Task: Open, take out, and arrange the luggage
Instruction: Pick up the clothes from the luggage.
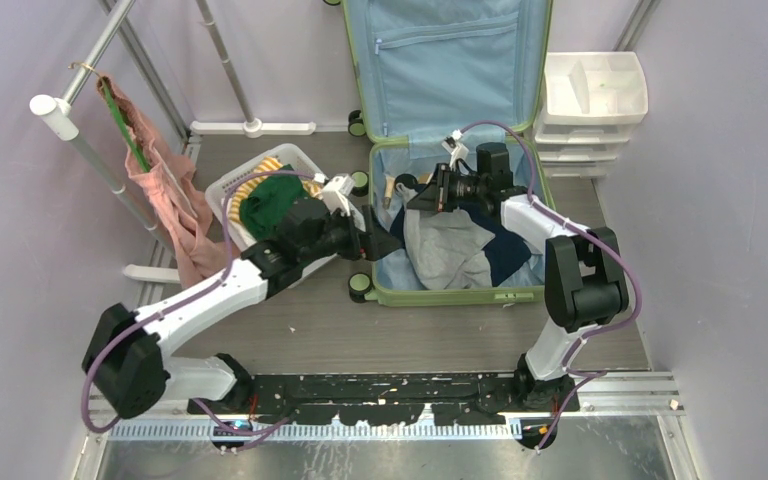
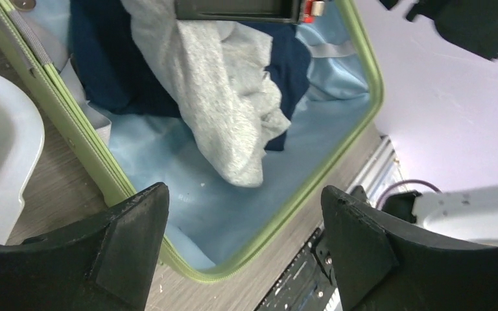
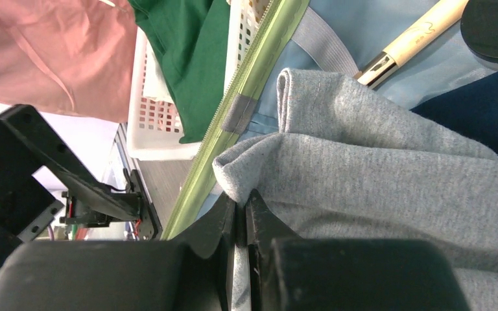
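Observation:
The light-green luggage (image 1: 460, 296) lies open on the floor, its lid (image 1: 440, 60) propped upright against the back wall. Inside on the pale blue lining are a grey garment (image 1: 450, 245) and a navy one (image 1: 505, 250). My right gripper (image 1: 422, 197) is over the suitcase's back left part. In the right wrist view it (image 3: 241, 201) is shut on a fold of the grey garment (image 3: 376, 162). My left gripper (image 1: 372, 240) hangs over the suitcase's left rim. Its wrist view shows it (image 2: 243, 220) open and empty above the near corner of the lining, with the grey garment (image 2: 214, 97) beyond.
A white mesh basket (image 1: 230, 185) holding a green cloth (image 1: 270, 200) stands left of the suitcase. A pink garment (image 1: 170, 190) hangs on the rack (image 1: 80, 140) at far left. White drawers (image 1: 595, 100) stand at the back right. A wooden-handled item (image 3: 415, 32) lies in the suitcase.

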`<state>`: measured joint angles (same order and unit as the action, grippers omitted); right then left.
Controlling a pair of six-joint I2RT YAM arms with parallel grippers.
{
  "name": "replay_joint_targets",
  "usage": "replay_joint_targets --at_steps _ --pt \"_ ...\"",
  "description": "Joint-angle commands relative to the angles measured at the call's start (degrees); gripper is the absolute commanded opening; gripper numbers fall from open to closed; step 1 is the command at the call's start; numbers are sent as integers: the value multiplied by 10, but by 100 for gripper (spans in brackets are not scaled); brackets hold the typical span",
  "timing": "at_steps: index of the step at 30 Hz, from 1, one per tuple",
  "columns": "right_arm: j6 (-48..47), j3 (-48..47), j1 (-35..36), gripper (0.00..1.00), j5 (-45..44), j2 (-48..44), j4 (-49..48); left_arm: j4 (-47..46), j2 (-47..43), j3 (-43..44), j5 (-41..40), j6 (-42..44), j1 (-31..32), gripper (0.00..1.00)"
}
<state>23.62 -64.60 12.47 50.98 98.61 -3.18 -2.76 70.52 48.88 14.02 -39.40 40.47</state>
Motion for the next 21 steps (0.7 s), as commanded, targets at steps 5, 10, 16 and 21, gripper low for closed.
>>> replay_joint_targets --at_steps 5,10,16,21 --pt "30 -2 -10 5 11 -47 -50 -47 117 94 -114 -49 40 88" --pt "33 -2 -11 5 13 -50 -51 -55 191 131 -120 -45 44 87" --pt "37 -3 -11 5 18 -51 -52 -77 251 158 -122 -39 45 86" --pt "43 -2 -11 5 22 -53 -56 -107 281 171 -123 -40 44 84"
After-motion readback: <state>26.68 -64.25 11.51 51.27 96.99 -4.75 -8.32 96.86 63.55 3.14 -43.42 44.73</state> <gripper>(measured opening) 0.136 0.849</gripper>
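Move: The grey clothing hangs from the closed right fingers. Its middle lies about 12 cm right of the left hand, 7 cm ahead and 10 cm below, and some 6 cm right of the right hand, 5 cm back and 8 cm below. From the left hand, the navy clothing lies about 25 cm right, 6 cm ahead; the wooden brush straight ahead, about 19 cm out; the white basket 24 cm left, 15 cm ahead, all roughly 13 cm below. The grey clothing stays pinched at its corner in the right fingers, which ease up only about 1.5 cm. Towards its hanging part the left hand reaches forward, right and down in one slanting sweep, roughly 7 cm forward and as much to the right, over the luggage's left rim, with its fingers kept wide open and slowing near the end; no closing on the cloth yet. ##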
